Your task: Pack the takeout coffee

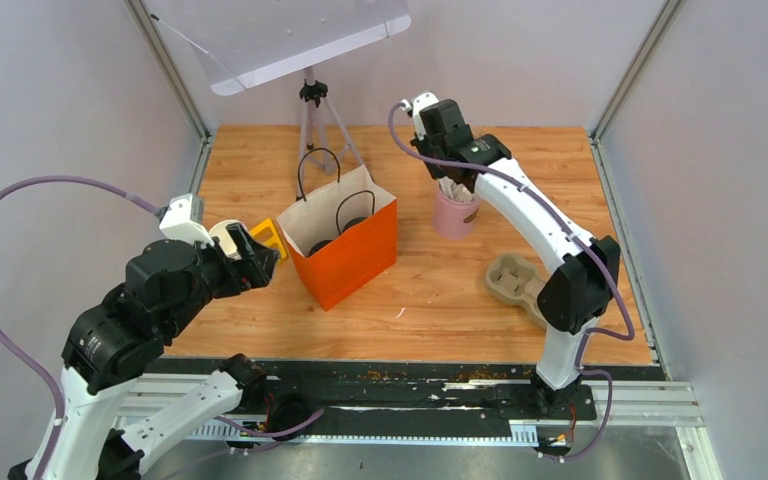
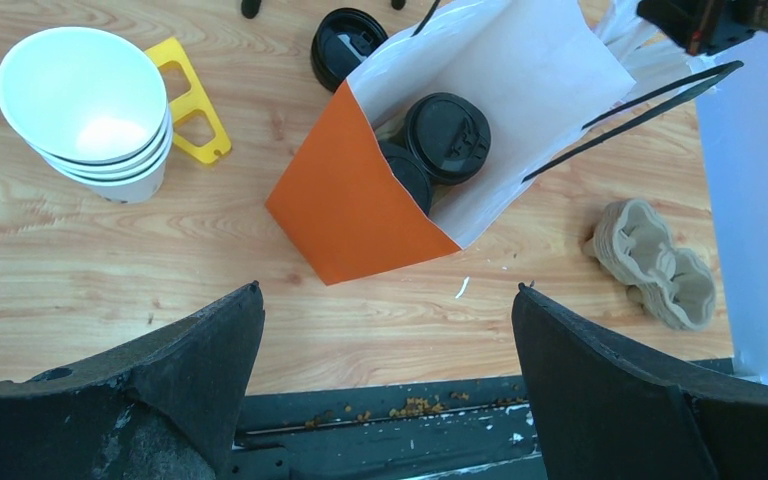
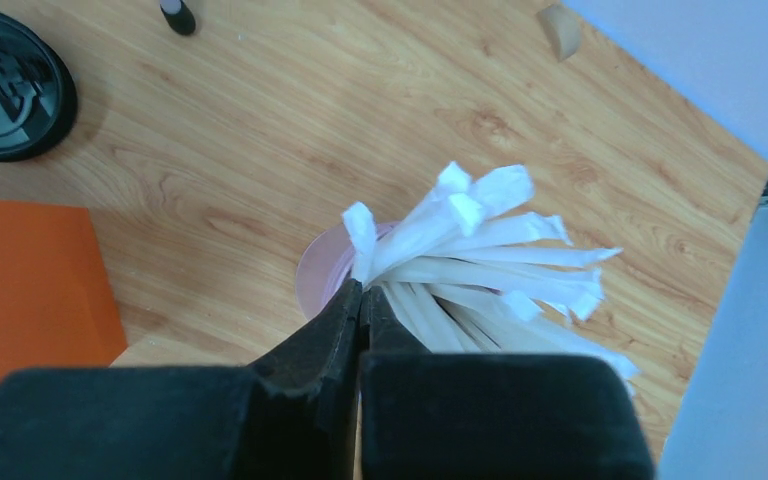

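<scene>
Two takeout coffee cups with black lids (image 2: 447,135) stand inside the orange paper bag (image 2: 345,215), one lid partly under the other. From above two dark lids show in the bag (image 1: 355,255). My left gripper (image 2: 385,290) hangs open and empty left of the bag, near the table's front (image 1: 258,262). My right gripper (image 3: 362,285) is over the pink cup (image 3: 322,262) of white straws, at back right (image 1: 457,183). It is shut on the tip of the leftmost straw (image 3: 360,228).
A stack of empty white cups (image 2: 85,105) and a yellow holder (image 2: 195,100) sit left of the bag. A loose black lid (image 2: 347,45) lies behind it. The brown pulp tray (image 1: 518,280) is at the right, and a tripod (image 1: 312,110) stands at the back.
</scene>
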Motion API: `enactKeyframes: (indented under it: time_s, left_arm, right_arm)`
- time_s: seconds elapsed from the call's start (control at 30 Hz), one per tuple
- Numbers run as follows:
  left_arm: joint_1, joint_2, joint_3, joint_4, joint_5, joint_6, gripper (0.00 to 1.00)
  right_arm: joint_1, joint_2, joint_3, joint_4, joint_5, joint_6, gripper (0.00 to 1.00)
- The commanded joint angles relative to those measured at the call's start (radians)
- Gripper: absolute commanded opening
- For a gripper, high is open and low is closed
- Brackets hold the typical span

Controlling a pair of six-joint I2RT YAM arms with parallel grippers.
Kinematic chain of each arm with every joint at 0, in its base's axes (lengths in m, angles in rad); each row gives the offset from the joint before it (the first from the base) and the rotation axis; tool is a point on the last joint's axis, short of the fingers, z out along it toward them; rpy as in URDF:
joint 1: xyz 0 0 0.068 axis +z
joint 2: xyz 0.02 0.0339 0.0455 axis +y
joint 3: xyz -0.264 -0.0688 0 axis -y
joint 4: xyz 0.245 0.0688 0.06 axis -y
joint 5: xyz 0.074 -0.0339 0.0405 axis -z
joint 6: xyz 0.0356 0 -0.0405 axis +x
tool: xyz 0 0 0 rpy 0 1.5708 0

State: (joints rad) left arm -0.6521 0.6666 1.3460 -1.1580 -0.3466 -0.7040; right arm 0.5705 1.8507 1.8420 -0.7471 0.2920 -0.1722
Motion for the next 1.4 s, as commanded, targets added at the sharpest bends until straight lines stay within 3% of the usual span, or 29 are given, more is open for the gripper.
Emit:
enactKeyframes:
  time_s: [0.0,0.33,0.6,1.13,1.37]
  left_arm:
    - [0.0,-0.011,-0.001,0.063,-0.002,0.02,1.0]
    - [0.0,-0.012,-0.006,0.112,0.012,0.07,1.0]
    - [-0.001,0.015,0.005,0.137,0.031,0.081,1.0]
    - [0.0,-0.006,0.025,0.123,0.052,0.081,1.0]
    - [0.0,-0.02,0.045,0.092,0.05,0.066,1.0]
  right_arm:
    - [0.01,-0.119,0.123,-0.067,0.039,0.018,0.0]
    - [0.055,-0.301,0.217,-0.074,0.031,0.049,0.0]
    - [0.129,-0.451,0.168,0.082,0.058,0.127,0.0]
    - [0.213,-0.417,0.146,0.271,-0.168,0.376,0.0]
    - [0.273,-0.381,0.025,0.328,-0.22,0.514,0.0]
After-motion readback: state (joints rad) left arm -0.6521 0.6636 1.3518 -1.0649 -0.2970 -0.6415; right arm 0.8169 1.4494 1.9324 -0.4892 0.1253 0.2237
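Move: The white straw pinched by the right hand still stands in the pink cup, whose middle is roughly 17 cm below that hand, about 2 cm back and 2 cm to its right. The orange bag it is bound for lies some 12 cm back, 22 cm left and 14 cm below; the black lid is about 3 cm ahead, 24 cm left and 22 cm down. From the left hand, the bag is around 15 cm ahead, 10 cm right and 25 cm below. The white straw, kept pinched in the shut right fingers, is drawn nearly 30 cm up out of the pink cup and some 14 cm back, then swung about 10 cm left towards the bag's side, sinking slightly at the end. The wrist tips up some 30 degrees and rolls strongly, left side rising. The open left hand edges up about 2 cm. ##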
